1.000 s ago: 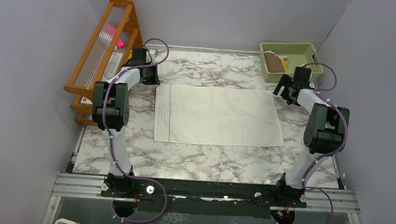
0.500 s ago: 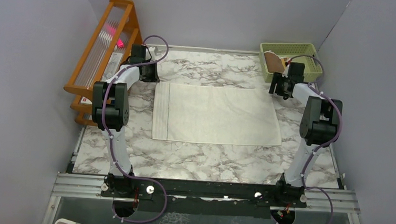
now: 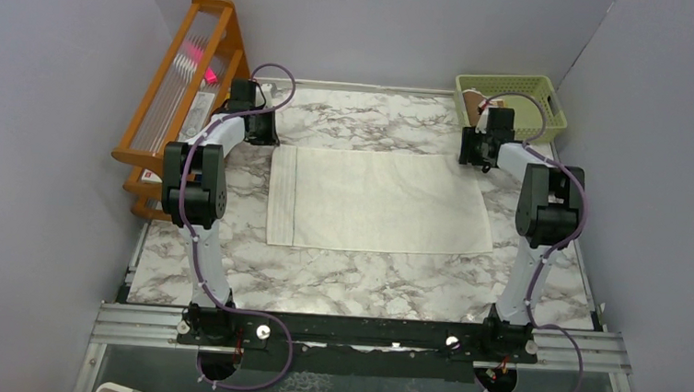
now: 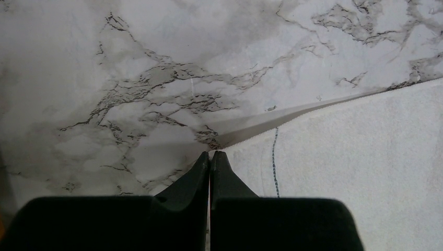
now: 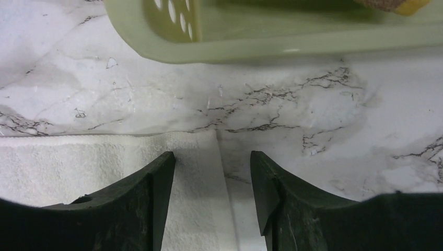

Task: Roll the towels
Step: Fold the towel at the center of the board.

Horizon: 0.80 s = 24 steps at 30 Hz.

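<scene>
The cream towel (image 3: 380, 203) lies flat in the middle of the marble table. My left gripper (image 3: 267, 138) is at its far left corner. In the left wrist view the left gripper (image 4: 210, 153) is shut, the cream towel (image 4: 360, 167) meets its tips, and the far edge there stands slightly off the table. My right gripper (image 3: 472, 154) is at the far right corner. In its wrist view the right gripper (image 5: 212, 157) is open, one finger over the cream towel (image 5: 78, 162) and the other over bare marble. The brown towel (image 3: 479, 106) sits in the green basket (image 3: 528, 83).
The green basket's wall (image 5: 271, 44) stands just beyond the right gripper, with a bit of the brown and yellow towel (image 5: 392, 3) showing inside. A wooden rack (image 3: 185, 83) stands along the left wall behind the left arm. Grey walls close in both sides.
My right arm has swung left from beside the basket to the towel's far right corner, its jaws narrowing. The left gripper stayed shut, and the towel's left edge shifted slightly left.
</scene>
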Motion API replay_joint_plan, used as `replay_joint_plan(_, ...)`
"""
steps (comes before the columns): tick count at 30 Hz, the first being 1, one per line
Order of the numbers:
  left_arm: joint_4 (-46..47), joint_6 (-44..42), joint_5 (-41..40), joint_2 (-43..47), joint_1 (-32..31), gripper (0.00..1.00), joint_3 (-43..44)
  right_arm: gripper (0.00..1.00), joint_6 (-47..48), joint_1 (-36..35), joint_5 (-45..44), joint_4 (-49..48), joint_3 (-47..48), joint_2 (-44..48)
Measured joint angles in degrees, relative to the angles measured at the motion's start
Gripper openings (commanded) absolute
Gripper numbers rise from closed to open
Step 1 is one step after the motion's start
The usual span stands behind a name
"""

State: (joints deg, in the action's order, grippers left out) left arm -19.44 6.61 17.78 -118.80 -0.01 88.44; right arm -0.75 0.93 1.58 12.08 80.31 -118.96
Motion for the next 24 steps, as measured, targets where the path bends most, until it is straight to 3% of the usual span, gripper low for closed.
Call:
replay_joint_plan(6, -0.39, -0.37, -0.02, -0.04, 0.0, 0.0, 0.0, 0.48, 0.37, -0.28, -0.35, -0.07, 1.6, -1.29)
replay_joint_plan(10, -0.44, -0.79, -0.04, -0.04, 0.0, 0.0, 0.0, 0.31, -0.07, -0.28, -0.46, -0.11, 1.81, -1.46)
replay_joint_plan(15, -0.57, -1.14, -0.11, -0.04, 0.0, 0.0, 0.0, 0.28, -1.11, -0.35, -0.7, -0.17, 2.49, -2.05)
replay_joint_plan(24, -0.66, -1.25, -0.31, -0.04, 0.0, 0.0, 0.0, 0.02, -3.52, -0.35, -1.25, -0.61, 2.49, -2.1)
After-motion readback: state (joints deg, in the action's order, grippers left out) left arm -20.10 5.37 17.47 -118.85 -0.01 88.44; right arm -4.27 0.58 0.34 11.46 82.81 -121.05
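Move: The cream towel's far right corner lies between the right hand's open fingers, about 1 cm ahead, level sideways and 1 cm below. The green basket's middle is some 15 cm ahead and 10 cm right of that hand, with the brown rolled towel inside about 14 cm ahead and 3 cm right. From the left hand, already holding the far left corner, the right corner is roughly 52 cm right, level fore-and-aft, about 2 cm lower. Right hand edges about 1 cm forward while closing to pinch the far right corner; left keeps its corner. ##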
